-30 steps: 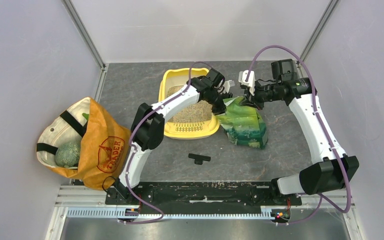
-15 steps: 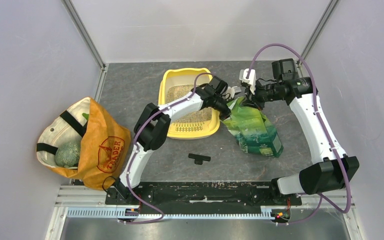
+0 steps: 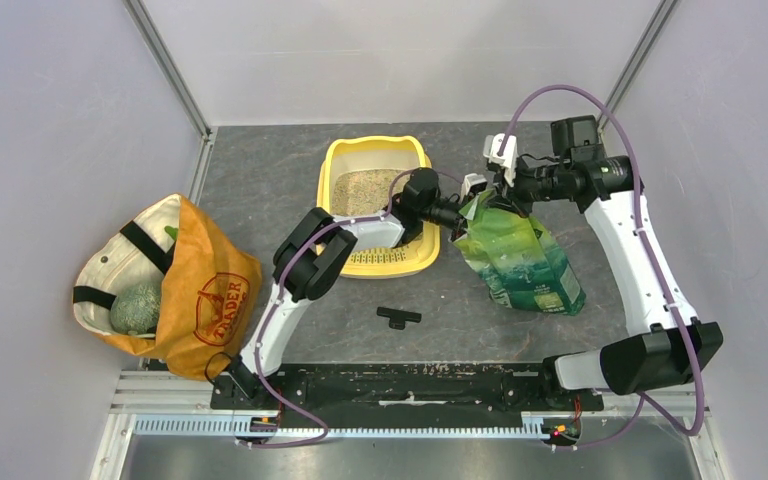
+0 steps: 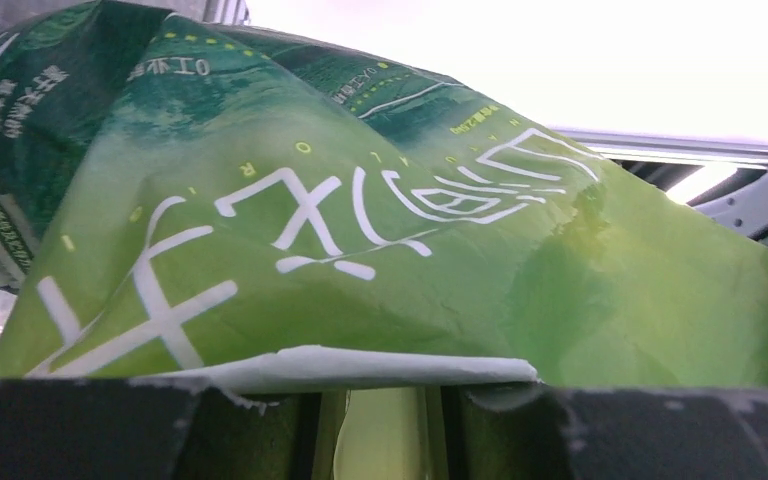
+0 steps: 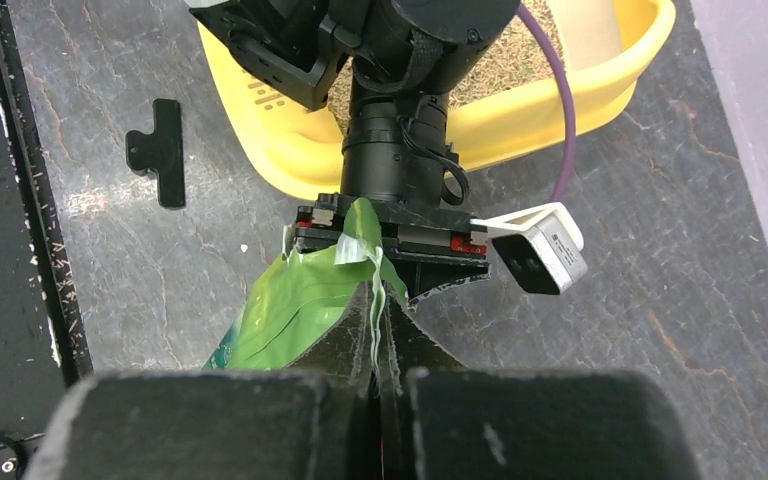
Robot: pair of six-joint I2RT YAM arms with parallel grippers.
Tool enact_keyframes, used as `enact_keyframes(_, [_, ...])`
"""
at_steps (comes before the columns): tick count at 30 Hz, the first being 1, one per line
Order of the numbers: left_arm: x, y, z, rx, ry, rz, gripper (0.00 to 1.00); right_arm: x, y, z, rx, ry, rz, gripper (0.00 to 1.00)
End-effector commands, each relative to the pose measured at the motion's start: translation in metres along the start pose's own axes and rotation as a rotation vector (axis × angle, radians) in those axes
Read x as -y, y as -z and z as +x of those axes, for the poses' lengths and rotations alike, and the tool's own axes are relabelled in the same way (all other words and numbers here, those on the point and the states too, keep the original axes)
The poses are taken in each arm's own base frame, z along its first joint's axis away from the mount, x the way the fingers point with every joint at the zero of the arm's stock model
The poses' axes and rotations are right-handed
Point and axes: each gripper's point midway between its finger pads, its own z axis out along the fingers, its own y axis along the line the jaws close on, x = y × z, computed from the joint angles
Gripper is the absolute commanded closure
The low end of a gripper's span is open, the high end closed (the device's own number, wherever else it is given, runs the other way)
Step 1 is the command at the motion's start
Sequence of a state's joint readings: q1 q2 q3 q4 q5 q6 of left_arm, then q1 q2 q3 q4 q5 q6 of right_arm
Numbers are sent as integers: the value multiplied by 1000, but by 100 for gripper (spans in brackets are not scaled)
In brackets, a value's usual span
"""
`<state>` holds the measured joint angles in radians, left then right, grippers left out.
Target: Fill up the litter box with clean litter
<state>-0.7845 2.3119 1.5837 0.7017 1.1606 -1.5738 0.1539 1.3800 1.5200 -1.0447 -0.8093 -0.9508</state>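
Observation:
The yellow litter box [image 3: 332, 165] sits at the table's middle back with tan clean litter [image 3: 360, 188] spread over its floor. To its right, the green printed bag [image 3: 520, 255] stands tilted on the table, its top held between both arms. My left gripper [image 3: 458, 214] reaches across the box's right rim and is shut on the bag's top left edge; the bag [image 4: 360, 230] fills the left wrist view. My right gripper [image 5: 375, 318] is shut on the bag's thin top edge [image 5: 368, 235]. The box wall [image 5: 560, 100] and litter [image 5: 525, 45] lie beyond.
An orange-and-cream tote bag [image 3: 175, 285] sits at the left wall. A small black T-shaped piece [image 3: 398, 317] lies on the table in front of the box. Enclosure walls stand close on the left, back and right. A black rail [image 3: 400, 385] runs along the near edge.
The green bag has swung right, away from the litter box, and now leans more. My left gripper followed it rightward over the box rim; the right gripper barely moved.

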Motion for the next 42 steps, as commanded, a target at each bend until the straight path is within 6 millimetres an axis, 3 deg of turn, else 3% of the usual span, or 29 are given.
enact_keyframes(1, [66,-9,37,-107,-144,115,98,12,17,-46,130,149,61,100])
enact_keyframes(8, [77,11,34,-42,-184,53,98,16,38,-51,146,140,101,100])
enact_keyframes(16, [77,71,17,98,-176,2,98,29,40,-73,209,135,119,100])
enact_keyframes(21, [78,110,10,199,-181,-36,98,39,35,-80,237,116,102,100])
enact_keyframes(28, [79,162,3,310,-170,-67,98,37,19,-82,242,134,72,100])
enact_keyframes(42, [83,214,4,412,-163,-69,98,37,6,-66,195,150,66,100])
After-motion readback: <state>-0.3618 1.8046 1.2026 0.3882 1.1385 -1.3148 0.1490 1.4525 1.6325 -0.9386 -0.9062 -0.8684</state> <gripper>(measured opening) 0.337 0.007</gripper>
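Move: The left hand holds the scoop, its bowl inside the litter bag; the litter box's middle lies about 19 cm to this hand's left, 10 cm ahead and some 13 cm below. The bag's body is roughly 16 cm to its right, 5 cm back and 8 cm lower, the black clip about 13 cm left and 20 cm back on the table. From the right hand, pinching the bag's upper edge, the box is some 35 cm left, 5 cm ahead and 20 cm below. Keeping its grip on the scoop handle, the left hand first lifts about 3 cm, then draws the scoop back towards the bag's mouth and the litter box, some 18 cm left and 8 cm forward while still rising a little, turning about 25 degrees counter-clockwise. The right hand keeps the bag's edge pinched, raises it about 5 cm, then eases forward and slightly left while sinking a centimetre, holding the mouth up around the scoop. ##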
